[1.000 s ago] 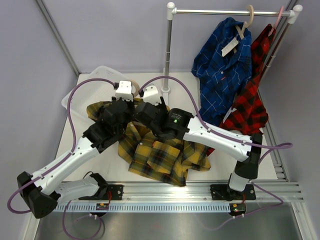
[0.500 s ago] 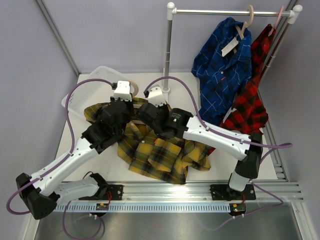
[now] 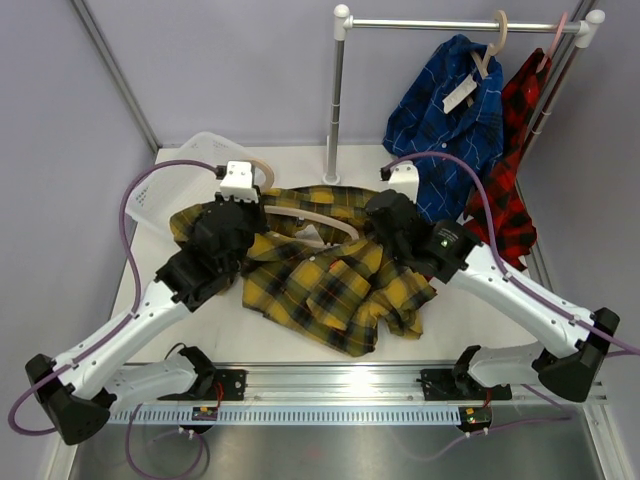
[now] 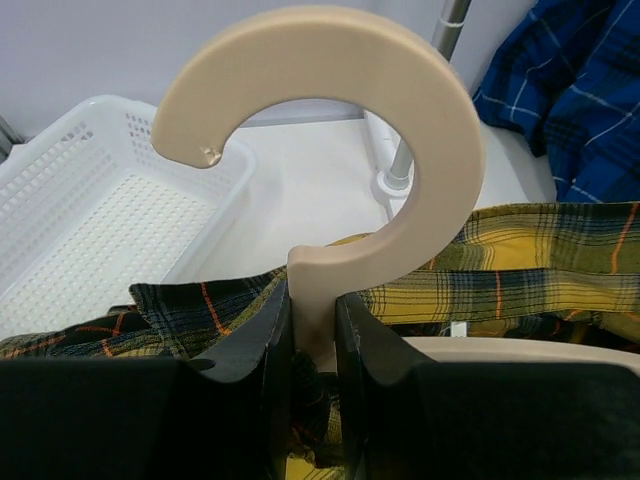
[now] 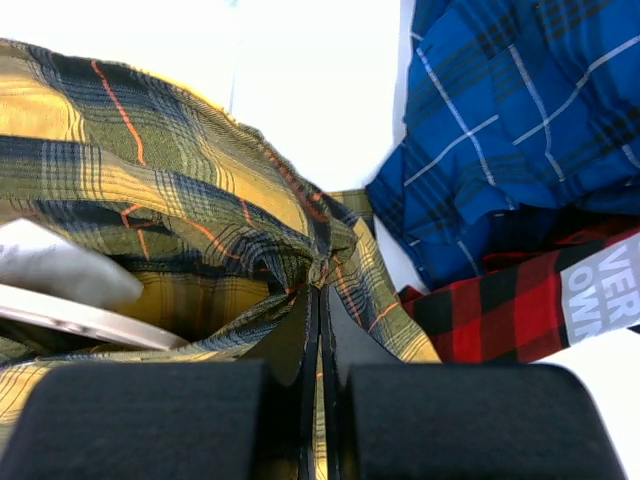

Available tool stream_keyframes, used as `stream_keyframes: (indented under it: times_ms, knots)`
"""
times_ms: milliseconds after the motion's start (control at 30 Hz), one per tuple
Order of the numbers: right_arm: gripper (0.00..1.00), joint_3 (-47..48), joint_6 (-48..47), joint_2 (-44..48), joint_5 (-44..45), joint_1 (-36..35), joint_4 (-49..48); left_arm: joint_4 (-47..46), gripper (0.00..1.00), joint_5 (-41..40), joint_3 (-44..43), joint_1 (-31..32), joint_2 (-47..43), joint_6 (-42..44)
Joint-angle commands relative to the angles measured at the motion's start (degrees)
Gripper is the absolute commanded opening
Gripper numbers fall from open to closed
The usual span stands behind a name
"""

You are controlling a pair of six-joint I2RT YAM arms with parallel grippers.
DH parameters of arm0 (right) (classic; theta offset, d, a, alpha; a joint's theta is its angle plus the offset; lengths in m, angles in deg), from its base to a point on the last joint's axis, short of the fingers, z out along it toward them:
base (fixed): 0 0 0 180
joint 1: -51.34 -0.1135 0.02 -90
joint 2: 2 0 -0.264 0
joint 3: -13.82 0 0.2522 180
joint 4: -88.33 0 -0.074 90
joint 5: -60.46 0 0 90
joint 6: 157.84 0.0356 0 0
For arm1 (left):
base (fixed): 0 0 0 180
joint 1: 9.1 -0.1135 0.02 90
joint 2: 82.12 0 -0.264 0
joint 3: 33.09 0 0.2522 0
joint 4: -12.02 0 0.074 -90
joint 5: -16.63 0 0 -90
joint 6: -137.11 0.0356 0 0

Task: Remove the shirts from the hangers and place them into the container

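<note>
The yellow-and-black shirt (image 3: 330, 290) lies spread on the table between the arms, its collar end stretched taut. My left gripper (image 3: 252, 195) (image 4: 313, 300) is shut on the neck of the beige hanger (image 4: 330, 100), whose bare curved arm (image 3: 315, 220) shows above the cloth. My right gripper (image 3: 372, 203) (image 5: 320, 285) is shut on a bunched fold of the yellow shirt (image 5: 200, 200). The blue shirt (image 3: 445, 130) and the red shirt (image 3: 505, 195) hang on hangers (image 3: 497, 30) from the rack. The white container (image 3: 160, 190) (image 4: 90, 200) stands at the back left.
The white-and-steel rack (image 3: 335, 100) stands at the back, its post foot just behind the yellow shirt. Purple cables loop over both arms. A metal rail (image 3: 330, 385) runs along the near table edge. Grey walls close in left and right.
My right gripper closed on the yellow shirt and swung right, pulling the cloth along and baring the hanger's arm. The left gripper kept its hold on the hanger and barely moved.
</note>
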Motion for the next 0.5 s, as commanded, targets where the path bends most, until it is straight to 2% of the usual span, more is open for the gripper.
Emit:
stream_keyframes:
  times_ms: [0,200,367,400,433,467]
  knots:
    - [0.00,-3.6,-1.2,2.8,-3.8,0.8,-4.6,-6.8,0.00,2.8,-0.3,-0.3,-4.2,-2.2]
    - [0.00,-10.2,0.3,8.1,-14.0,0.8,-5.6,-7.6,0.00,11.8,-1.3,-0.3,-5.6,-10.8]
    - [0.02,-15.4,-0.3,14.2,-19.2,0.8,-6.7,-8.3,0.00,21.7,-7.1,0.5,-2.4,-17.3]
    - [0.06,-15.4,-0.9,14.9,-19.6,0.8,-6.3,-8.3,0.00,23.6,-8.0,1.0,-1.6,-17.5]
    - [0.21,-15.3,-1.5,16.4,-19.9,0.8,-5.9,-8.3,0.00,24.6,-8.8,1.9,-1.0,-17.6]
    - [0.29,-15.0,-2.6,17.0,-20.7,0.8,-4.9,-8.3,0.00,27.0,-9.9,2.3,0.2,-17.6]
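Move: My left hand already grips the hanger's neck, with the hanger's right end about 17 cm to its right, 3 cm back and 4 cm lower. The container is 13 cm ahead and 18 cm to the left of that hand, on the table. My right hand already pinches the yellow shirt's shoulder edge. From it, that hanger end sits some 5 cm left and 2 cm back, and the hanging blue shirt about 13 cm right and 15 cm ahead. I keep the hanger's neck pinched in my left hand and lift it about 5 cm, then swing it some 6 cm right and slightly back, rolling its right side up and turning about 20 degrees clockwise. My right hand draws the pinched cloth down and back about 5 cm each way, then starts to open. ##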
